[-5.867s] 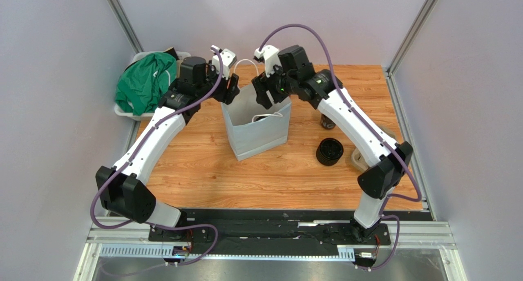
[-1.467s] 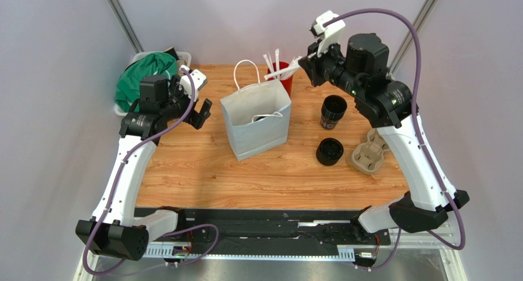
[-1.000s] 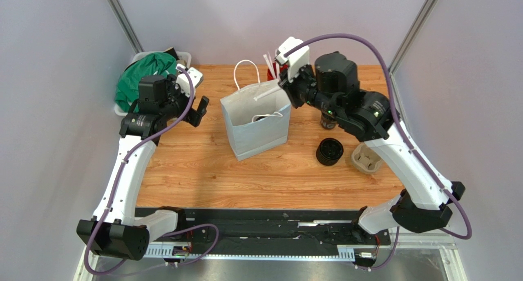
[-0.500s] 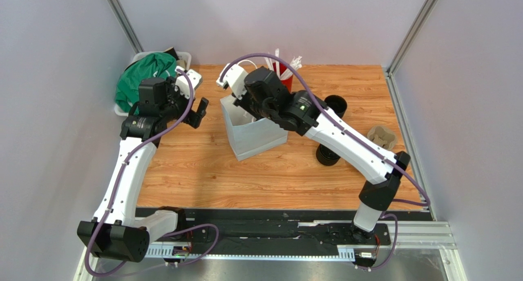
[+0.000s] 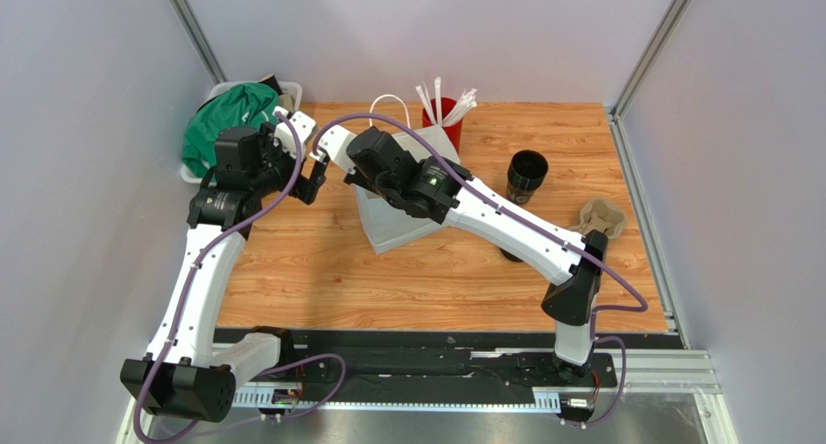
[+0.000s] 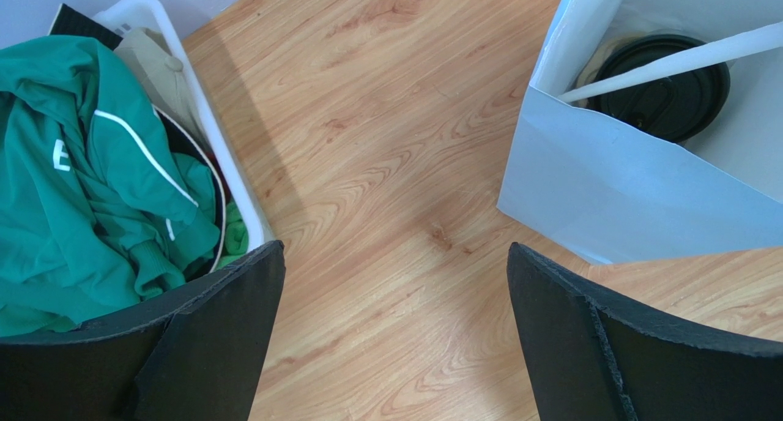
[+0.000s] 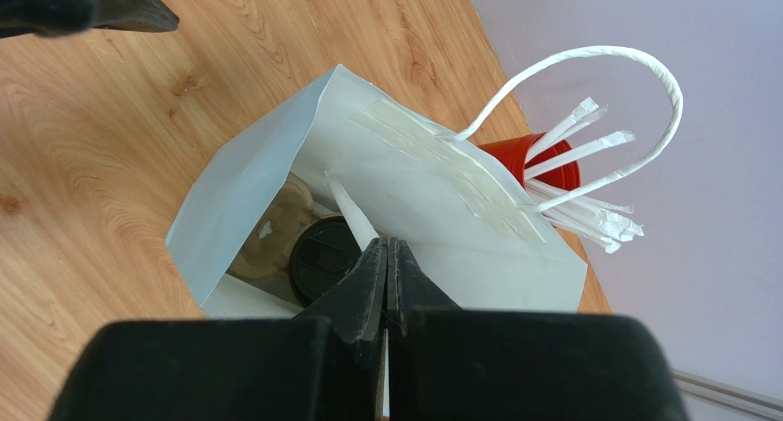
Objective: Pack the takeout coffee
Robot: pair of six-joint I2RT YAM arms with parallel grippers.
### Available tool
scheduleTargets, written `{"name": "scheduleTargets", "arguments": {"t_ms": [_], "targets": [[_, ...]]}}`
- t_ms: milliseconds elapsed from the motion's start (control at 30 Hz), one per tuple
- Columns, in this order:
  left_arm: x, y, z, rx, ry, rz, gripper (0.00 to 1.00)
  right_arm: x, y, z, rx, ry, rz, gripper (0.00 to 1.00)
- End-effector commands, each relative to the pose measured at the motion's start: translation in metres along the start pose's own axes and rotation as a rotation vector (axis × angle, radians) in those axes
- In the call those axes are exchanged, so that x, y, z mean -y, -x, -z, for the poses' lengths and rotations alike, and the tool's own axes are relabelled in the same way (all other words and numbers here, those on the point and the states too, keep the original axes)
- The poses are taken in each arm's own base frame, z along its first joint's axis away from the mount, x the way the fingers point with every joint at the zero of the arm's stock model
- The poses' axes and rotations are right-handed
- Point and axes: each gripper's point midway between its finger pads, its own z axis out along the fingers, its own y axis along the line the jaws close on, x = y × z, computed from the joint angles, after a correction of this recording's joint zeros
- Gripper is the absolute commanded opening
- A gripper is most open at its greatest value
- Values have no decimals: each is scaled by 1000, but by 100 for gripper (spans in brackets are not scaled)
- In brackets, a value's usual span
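Note:
One takeout coffee (image 7: 320, 256) with a black lid stands inside the white paper bag (image 7: 414, 196), next to a brown pulp carrier (image 7: 274, 226). My right gripper (image 7: 386, 248) hovers over the bag's opening, shut on a white wrapped straw (image 7: 351, 212) whose far end points into the bag. A second black cup (image 5: 526, 173) stands upright on the table right of the bag. A stack of black lids (image 5: 510, 254) lies mostly hidden behind my right arm. My left gripper (image 6: 395, 338) hangs open over bare wood left of the bag (image 6: 634, 187).
A red cup of white straws (image 5: 442, 110) stands behind the bag. Another pulp carrier (image 5: 601, 215) lies near the table's right edge. A white bin with a green garment (image 5: 231, 126) sits at the back left corner, close to my left gripper (image 5: 315, 180).
My right arm has swung left from the red cup at the back to above the bag, carrying the straw. The left arm has moved left, away from the bag.

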Motion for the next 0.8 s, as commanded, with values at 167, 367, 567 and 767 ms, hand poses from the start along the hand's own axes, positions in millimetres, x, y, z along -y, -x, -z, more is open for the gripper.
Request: {"name": "scheduleTargets", "arguments": {"t_ms": [167, 367, 567, 767], "targets": [[0, 13, 7, 58, 1, 10, 99, 7, 0, -14, -3, -97, 25, 0], [-1, 13, 9, 61, 6, 12, 99, -9, -12, -21, -31, -65, 41, 0], [-1, 13, 9, 62, 5, 15, 99, -21, -17, -23, -42, -36, 47, 11], [-2, 12, 10, 63, 8, 21, 99, -22, -6, -14, -12, -3, 22, 43]]}}
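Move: The paper bag stands open under the right hand, which already holds a wrapped straw: its middle is about 6 cm to the right, 2 cm ahead and 17 cm below. Inside it, a black-lidded coffee cup sits roughly 20 cm below the hand, some 2 cm right and 1 cm ahead. The red straw cup is 17 cm ahead, 14 cm right and 24 cm down. From the left hand, the bag's middle lies 15 cm right, 2 cm ahead, 15 cm below. The wrapped straw is lowered into the left part of the bag's mouth and let go: the right hand sinks about 3.5 cm, edging slightly forward with barely any turn. Near the bottom of that descent its shut fingers part, to about two fifths open, while the hand all but stands still above the black lid. ##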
